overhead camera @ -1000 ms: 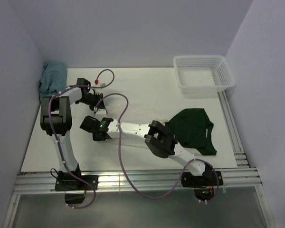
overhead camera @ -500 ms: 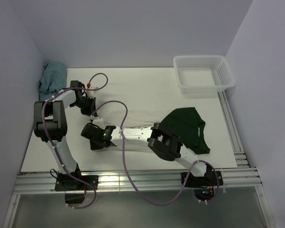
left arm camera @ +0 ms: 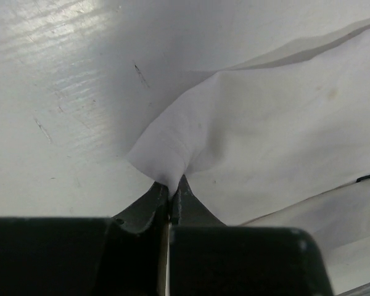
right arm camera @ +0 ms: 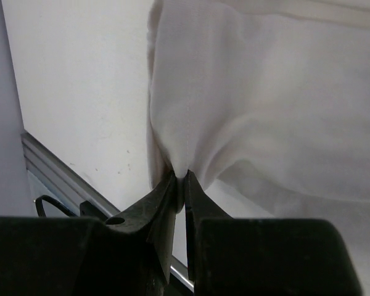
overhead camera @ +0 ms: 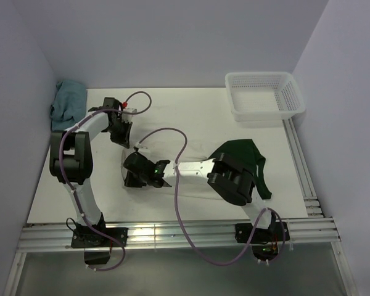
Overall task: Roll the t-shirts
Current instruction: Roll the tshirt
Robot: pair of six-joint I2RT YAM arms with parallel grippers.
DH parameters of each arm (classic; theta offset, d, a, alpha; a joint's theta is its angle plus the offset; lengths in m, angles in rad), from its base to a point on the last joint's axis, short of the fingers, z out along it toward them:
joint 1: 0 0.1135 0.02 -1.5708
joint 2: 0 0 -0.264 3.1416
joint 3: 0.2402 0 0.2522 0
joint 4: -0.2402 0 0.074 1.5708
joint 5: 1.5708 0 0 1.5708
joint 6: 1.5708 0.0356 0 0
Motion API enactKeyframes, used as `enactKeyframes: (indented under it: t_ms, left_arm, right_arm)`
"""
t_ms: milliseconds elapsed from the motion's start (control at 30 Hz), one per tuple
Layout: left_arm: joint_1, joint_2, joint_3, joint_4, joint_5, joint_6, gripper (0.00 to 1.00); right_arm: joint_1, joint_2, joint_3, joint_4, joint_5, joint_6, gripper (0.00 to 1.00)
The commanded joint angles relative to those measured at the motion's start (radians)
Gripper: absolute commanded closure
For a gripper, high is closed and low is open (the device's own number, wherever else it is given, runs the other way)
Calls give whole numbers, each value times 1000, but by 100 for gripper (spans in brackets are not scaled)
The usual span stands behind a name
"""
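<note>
A cream-white t-shirt [overhead camera: 172,151] lies spread on the white table between my two grippers and is hard to tell from the tabletop. My left gripper [overhead camera: 121,131] is shut on a pinched corner of it [left arm camera: 171,185]; the white cloth [left arm camera: 265,123] fans out ahead. My right gripper [overhead camera: 143,177] is shut on a bunched edge [right arm camera: 184,176], and the fabric [right arm camera: 253,92] hangs in folds from it. A dark green garment [overhead camera: 243,163] lies at the right, partly under my right arm. I cannot tell whether it joins the white cloth.
A white mesh basket [overhead camera: 265,95] stands at the back right. A teal-blue cloth [overhead camera: 68,102] is bunched in the back left corner. Metal rails [overhead camera: 172,234] run along the near edge and the right side. Purple cables loop over the table's middle.
My right gripper has moved up with the shirt edge in it. My left gripper shifted slightly left. The green garment has shifted slightly to the left.
</note>
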Motion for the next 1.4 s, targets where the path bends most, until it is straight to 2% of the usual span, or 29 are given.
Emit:
enactKeyframes:
  t_ms: [0, 267, 400, 633, 1000, 1233, 1367]
  left_arm:
    - [-18, -20, 47, 8, -49, -22, 94]
    - [-71, -20, 61, 0, -98, -42, 87]
    - [-93, -20, 54, 8, -101, -48, 81]
    - [-114, -48, 54, 32, -56, -70, 59]
    - [-114, -147, 78, 37, 97, -48, 36]
    - [-79, -195, 69, 26, 128, -51, 36]
    - [-45, -213, 51, 0, 146, -28, 41]
  right_arm:
    - [-11, -89, -86, 135, -32, 75, 84]
    - [-26, -187, -288, 259, 22, 173, 84]
    - [-29, -194, -333, 293, 24, 207, 84]
    - [-28, -188, -388, 336, 27, 257, 85]
    - [-28, -197, -437, 345, 60, 306, 85]
    - [-28, -194, -451, 347, 67, 334, 85]
    - [-28, -200, -456, 338, 74, 348, 85]
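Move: The left gripper still pinches the far corner of the t-shirt's rolled left end, the right gripper its near corner, some 17 cm straight back from the left one. Each corner goes down on the shirt body, about 5 cm to the right and roughly 3 cm below the left hand, 4 cm below the right. The green collar and sleeve lie about 45 cm right and 9 cm back of the left hand; the blue cloth is 24 cm left and 16 cm ahead of it. Keep the right gripper's pinch on the near corner and draw it about 5 cm to the right while sinking some 3 cm, turning clockwise about 15 degrees. Carry the left gripper rightward alongside, opening its fingers steadily to let go of the far corner, then lift it straight off by about 8 cm, with a slight tilt. ##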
